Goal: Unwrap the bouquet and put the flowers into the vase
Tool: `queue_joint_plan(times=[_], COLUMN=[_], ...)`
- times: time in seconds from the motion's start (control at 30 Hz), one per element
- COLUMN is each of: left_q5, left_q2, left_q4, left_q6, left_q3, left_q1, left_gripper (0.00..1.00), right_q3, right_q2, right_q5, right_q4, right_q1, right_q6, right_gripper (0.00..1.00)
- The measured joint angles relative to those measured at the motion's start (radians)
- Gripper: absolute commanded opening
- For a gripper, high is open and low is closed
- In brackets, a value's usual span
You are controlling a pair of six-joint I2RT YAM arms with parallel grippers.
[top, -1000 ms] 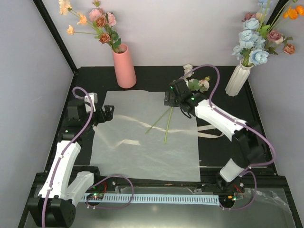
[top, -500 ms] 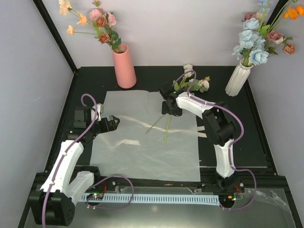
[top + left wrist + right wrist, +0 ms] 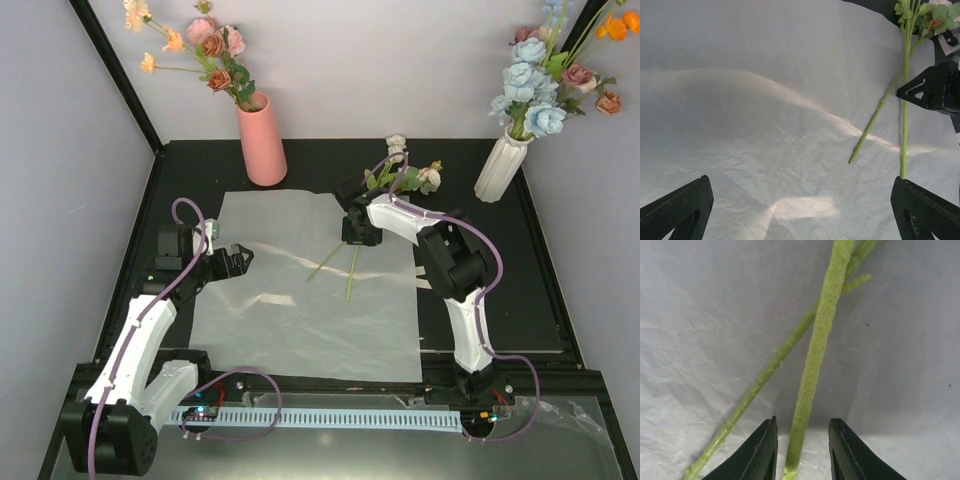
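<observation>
The cream wrapping paper (image 3: 290,310) lies spread flat on the black table. Two of the flowers lie on it, green stems (image 3: 350,268) on the paper and blooms (image 3: 415,176) past its far right corner. My right gripper (image 3: 360,232) points down over the stems. In the right wrist view its jaws (image 3: 802,427) straddle the thicker stem (image 3: 817,350) with a gap on each side, and the thinner stem (image 3: 765,375) lies outside to the left. The pink vase (image 3: 263,145) stands at the back left holding several flowers (image 3: 215,45). My left gripper (image 3: 240,258) hovers wide open over the paper's left side (image 3: 800,200).
A white ribbed vase (image 3: 500,165) with blue and orange flowers stands at the back right. A cream ribbon (image 3: 440,278) lies on the table right of the paper. Grey walls close in on both sides.
My right gripper has moved down onto the stems, and its jaws have narrowed around one stem. The left gripper has shifted slightly to the right.
</observation>
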Motion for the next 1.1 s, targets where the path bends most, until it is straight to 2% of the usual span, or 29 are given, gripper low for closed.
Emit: queue_joint_plan(times=[0.07, 0.2, 0.3, 0.43, 0.73, 1.1], left_q5=[0.0, 0.0, 0.0, 0.0, -0.001, -0.005], left_q2=[0.0, 0.0, 0.0, 0.0, -0.002, -0.003], left_q4=[0.0, 0.0, 0.0, 0.0, 0.0, -0.001], left_q6=[0.0, 0.0, 0.0, 0.0, 0.0, 0.005], left_q3=[0.0, 0.0, 0.0, 0.0, 0.0, 0.0], left_q1=[0.0, -0.001, -0.005, -0.005, -0.006, -0.013], left_gripper=[0.99, 0.99, 0.99, 0.99, 0.99, 0.99], right_q3=[0.0, 0.0, -0.002, -0.015, -0.071, -0.165], right_q2=[0.003, 0.004, 0.004, 0.004, -0.037, -0.27], right_q5=[0.0, -0.001, -0.002, -0.012, -0.061, -0.093], right_q4=[0.001, 0.002, 0.008, 0.03, 0.088, 0.203], right_q1=[-0.002, -0.003, -0.005, -0.012, -0.041, -0.047], right_q6=[-0.003, -0.005, -0.003, 0.001, -0.014, -0.116], right_gripper=[0.21, 0.19, 0.09, 0.02, 0.01, 0.01])
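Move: Right between the right hand's part-closed fingers, and only about 1 cm below the hand point, lies the white flower's stem; its head is about 20 cm ahead and 8 cm to the right. The other flower's stem end lies roughly 10 cm back and 10 cm left of the right hand, its head 14 cm ahead and 14 cm right. From the left hand, the stem at that gripping place is some 12 cm ahead, 24 cm right and 14 cm lower. Closing the fingers from about a third open, while sinking barely half a centimetre towards the paper, the right hand pinches the white flower's stem. Still closed on the stem, it then rises straight up, gathering speed, by about 8 cm, as the wrist tilts some 15 degrees, swinging the fingertips forward and lifting the hand's left side. ##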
